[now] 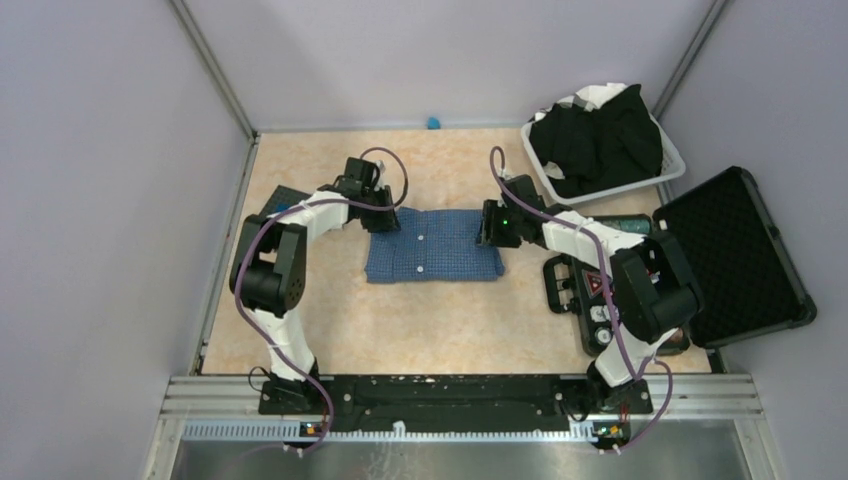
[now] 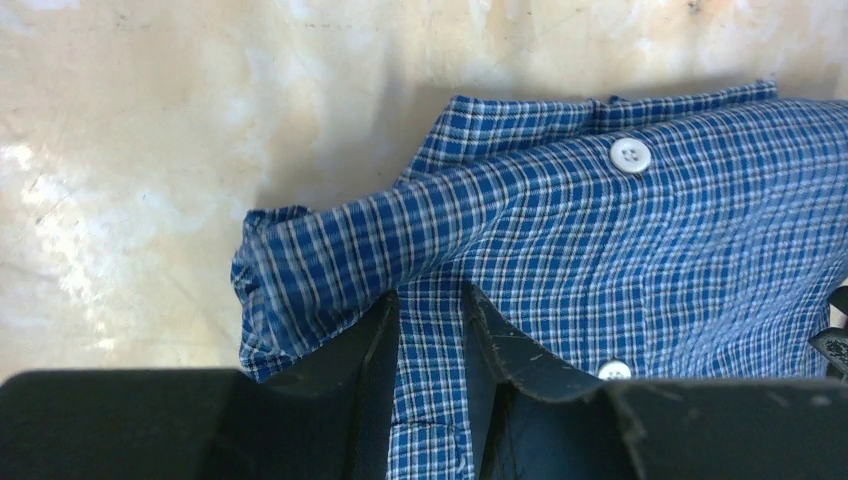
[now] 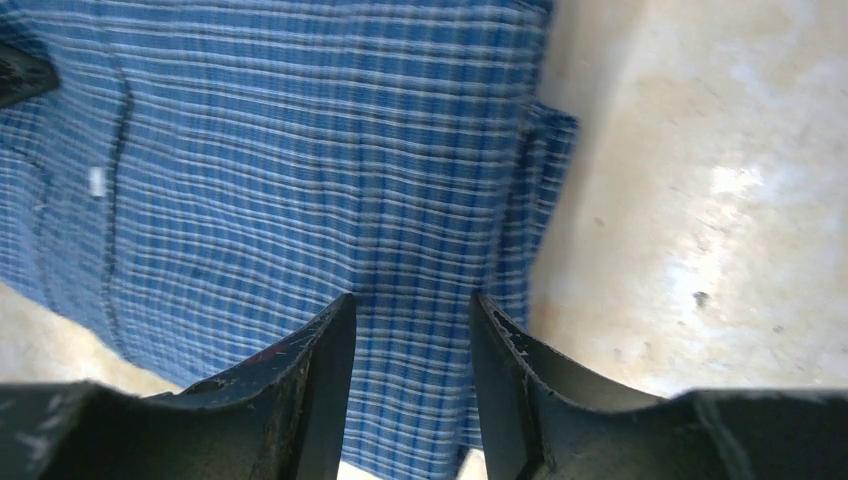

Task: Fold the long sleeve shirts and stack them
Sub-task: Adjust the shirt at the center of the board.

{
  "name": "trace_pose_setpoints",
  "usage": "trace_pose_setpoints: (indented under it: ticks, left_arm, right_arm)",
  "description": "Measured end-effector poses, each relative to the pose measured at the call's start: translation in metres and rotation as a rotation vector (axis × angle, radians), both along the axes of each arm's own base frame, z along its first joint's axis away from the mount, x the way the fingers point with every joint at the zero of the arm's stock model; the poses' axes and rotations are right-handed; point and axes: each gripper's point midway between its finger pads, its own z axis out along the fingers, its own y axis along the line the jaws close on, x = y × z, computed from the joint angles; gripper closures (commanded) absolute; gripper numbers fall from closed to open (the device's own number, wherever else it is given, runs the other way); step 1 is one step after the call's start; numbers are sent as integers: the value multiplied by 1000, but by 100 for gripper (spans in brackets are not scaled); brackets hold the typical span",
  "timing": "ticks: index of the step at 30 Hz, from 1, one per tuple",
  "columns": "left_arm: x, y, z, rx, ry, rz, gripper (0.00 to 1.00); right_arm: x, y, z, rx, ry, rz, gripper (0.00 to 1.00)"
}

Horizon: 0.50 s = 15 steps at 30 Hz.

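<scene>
A blue fine-checked long sleeve shirt (image 1: 435, 245) lies folded into a rectangle in the middle of the table, button placket up. My left gripper (image 1: 385, 215) is at its left end, by the collar. In the left wrist view its jaws (image 2: 430, 300) stand close together with a strip of checked cloth (image 2: 560, 220) filling the gap. My right gripper (image 1: 492, 232) is at the shirt's right end. Its jaws (image 3: 410, 300) straddle the folded edge of the cloth (image 3: 300, 150), which fills the space between them. Black shirts (image 1: 600, 140) are heaped in a white basket (image 1: 672, 165) at the back right.
An open black hard case (image 1: 735, 255) with foam lining lies at the right edge. Dark devices (image 1: 580, 290) sit beside the right arm. A dark flat object (image 1: 280, 197) lies at the left edge, and a small blue thing (image 1: 433, 122) by the back wall.
</scene>
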Motion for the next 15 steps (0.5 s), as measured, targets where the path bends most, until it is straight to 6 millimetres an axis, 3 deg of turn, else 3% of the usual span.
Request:
trace_pose_setpoints:
  ticks: [4,8,15]
  left_arm:
    - [9,-2,-12,7,18,1,65]
    - [15,-4,-8,3,5,1,64]
    - [20,-5,-1,-1,-16,-7,64]
  right_arm:
    - [-4,-20,-17,-12,48,-38,41]
    - [-6,-32,-24,-27,65,-63,25]
    - [-7,-28,-22,7,62,-48,25]
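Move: The folded shirt lies flat just below both fingertips: its middle is roughly 10 cm to the right of the left hand, 5 cm nearer the base and 2 cm lower; from the right hand it is about 10 cm left, level in reach and 3 cm lower. A card box sits some 11 cm left of the left hand and 2 cm ahead. From the right hand, the laundry basket is about 24 cm right and 24 cm ahead, the black case about 27 cm right and 9 cm back. The shirt's far left part is pushed forward by the left fingertips, which dip about 1 cm onto the cloth, go some 2 cm forward and rise again, their gap unchanged. At its right edge the right hand slides about 3 cm to the right while sinking 2 cm, and its fingers open from half to three-quarters, ending with one finger over the cloth and the other over bare table. ##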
